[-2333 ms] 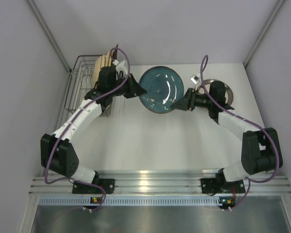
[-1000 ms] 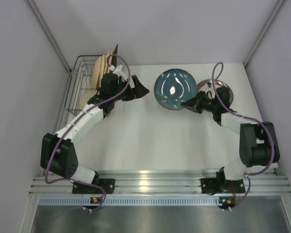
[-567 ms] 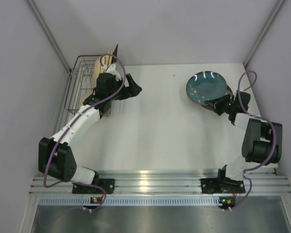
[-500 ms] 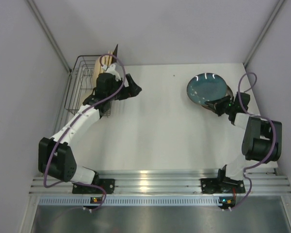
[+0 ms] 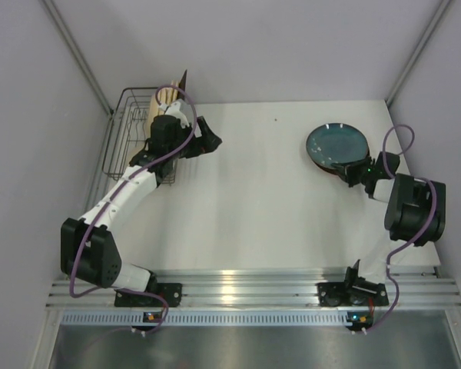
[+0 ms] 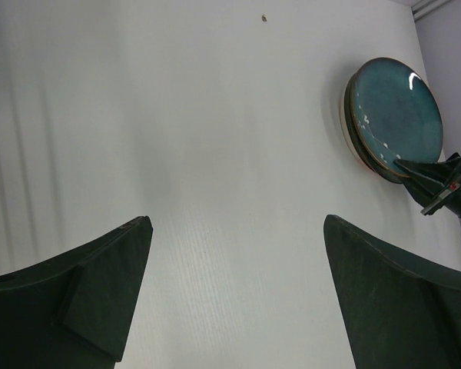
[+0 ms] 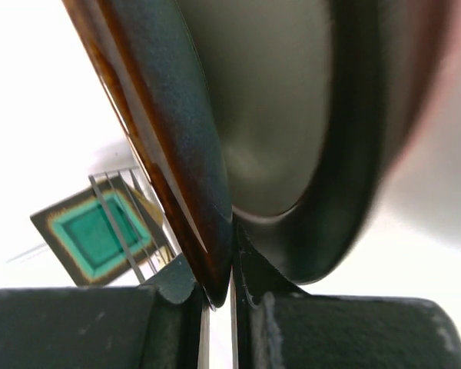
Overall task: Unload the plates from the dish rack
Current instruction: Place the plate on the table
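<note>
The round teal plate lies nearly flat at the table's far right, and my right gripper is shut on its near rim. Close up, the plate's brown-edged rim sits pinched between the right gripper jaws, against a grey silver plate beneath it. The dark wire dish rack stands at the far left with tan plates and a dark square plate upright in it. My left gripper hovers just right of the rack, open and empty.
Through the rack's wires the right wrist view shows a square dark-rimmed teal plate. The left wrist view looks across bare white table to the teal plate. Grey walls close in at both sides.
The right arm has carried the teal plate from the table's middle to the far right and lowered it over the silver plate. The left gripper drew back slightly toward the rack.
</note>
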Robot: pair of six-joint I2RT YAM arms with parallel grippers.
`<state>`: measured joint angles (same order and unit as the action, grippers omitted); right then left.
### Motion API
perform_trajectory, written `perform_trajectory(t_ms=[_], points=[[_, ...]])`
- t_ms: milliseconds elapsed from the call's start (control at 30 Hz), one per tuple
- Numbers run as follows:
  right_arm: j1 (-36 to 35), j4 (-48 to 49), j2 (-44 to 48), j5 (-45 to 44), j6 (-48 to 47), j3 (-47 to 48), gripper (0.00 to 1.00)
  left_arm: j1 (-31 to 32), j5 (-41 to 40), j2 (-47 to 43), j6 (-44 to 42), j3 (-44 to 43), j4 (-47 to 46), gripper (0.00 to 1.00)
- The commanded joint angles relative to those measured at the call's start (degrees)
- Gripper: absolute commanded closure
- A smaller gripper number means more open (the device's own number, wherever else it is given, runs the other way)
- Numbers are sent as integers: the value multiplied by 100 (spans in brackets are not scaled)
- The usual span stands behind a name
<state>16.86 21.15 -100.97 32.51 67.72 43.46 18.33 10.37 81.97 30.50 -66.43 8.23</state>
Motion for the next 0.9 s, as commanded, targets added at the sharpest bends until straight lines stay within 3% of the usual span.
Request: perform_trajectory(t_ms=[0,167,233,333,367,467,667,867], points=[[177,1260,60,291,197,110,100,-31,-44,-217,-36,-177,-58,1],[230,1339,-2,370,276,75,99,-31,-18,-182,-27,-203,-67,1],[247,1366,24,431,320,31,91,-40,-26,-173,-27,-230,-50,2],[247,1392,121,519,347,4,70,-40,-18,-164,-35,-256,-58,1],[247,1366,165,580,347,-4,57,-40,-18,-164,-44,-265,-58,1],[256,1086,349,729,329,-40,43,-48,-18,-155,-62,-291,-41,1],[247,-434,622,1019,-338,101,30,-84,9,-129,-71,-317,-23,1],[256,-1672,1113,881,-1190,31,29,-101,9,-94,-80,-326,-23,1]])
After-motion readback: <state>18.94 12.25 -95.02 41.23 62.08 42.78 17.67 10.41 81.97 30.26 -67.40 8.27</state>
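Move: The teal plate is held by its near rim in the right hand, its middle about 10 cm ahead, 1 cm left and a couple of centimetres below. It goes onto the brown-rimmed plate stack, whose middle lies roughly 9 cm ahead of the hand, 1 cm left and 4 cm below. From the left hand, the teal plate is some 48 cm to the right, 12 cm ahead and 19 cm lower. The teal plate is first eased about 1.5 cm right and slightly down onto the stack, still pinched by its near rim. Then the right fingers open wide and let go, the hand rising roughly 3 cm before drawing back about 3.5 cm and a little left, away from the plates, turning slightly counter-clockwise. ##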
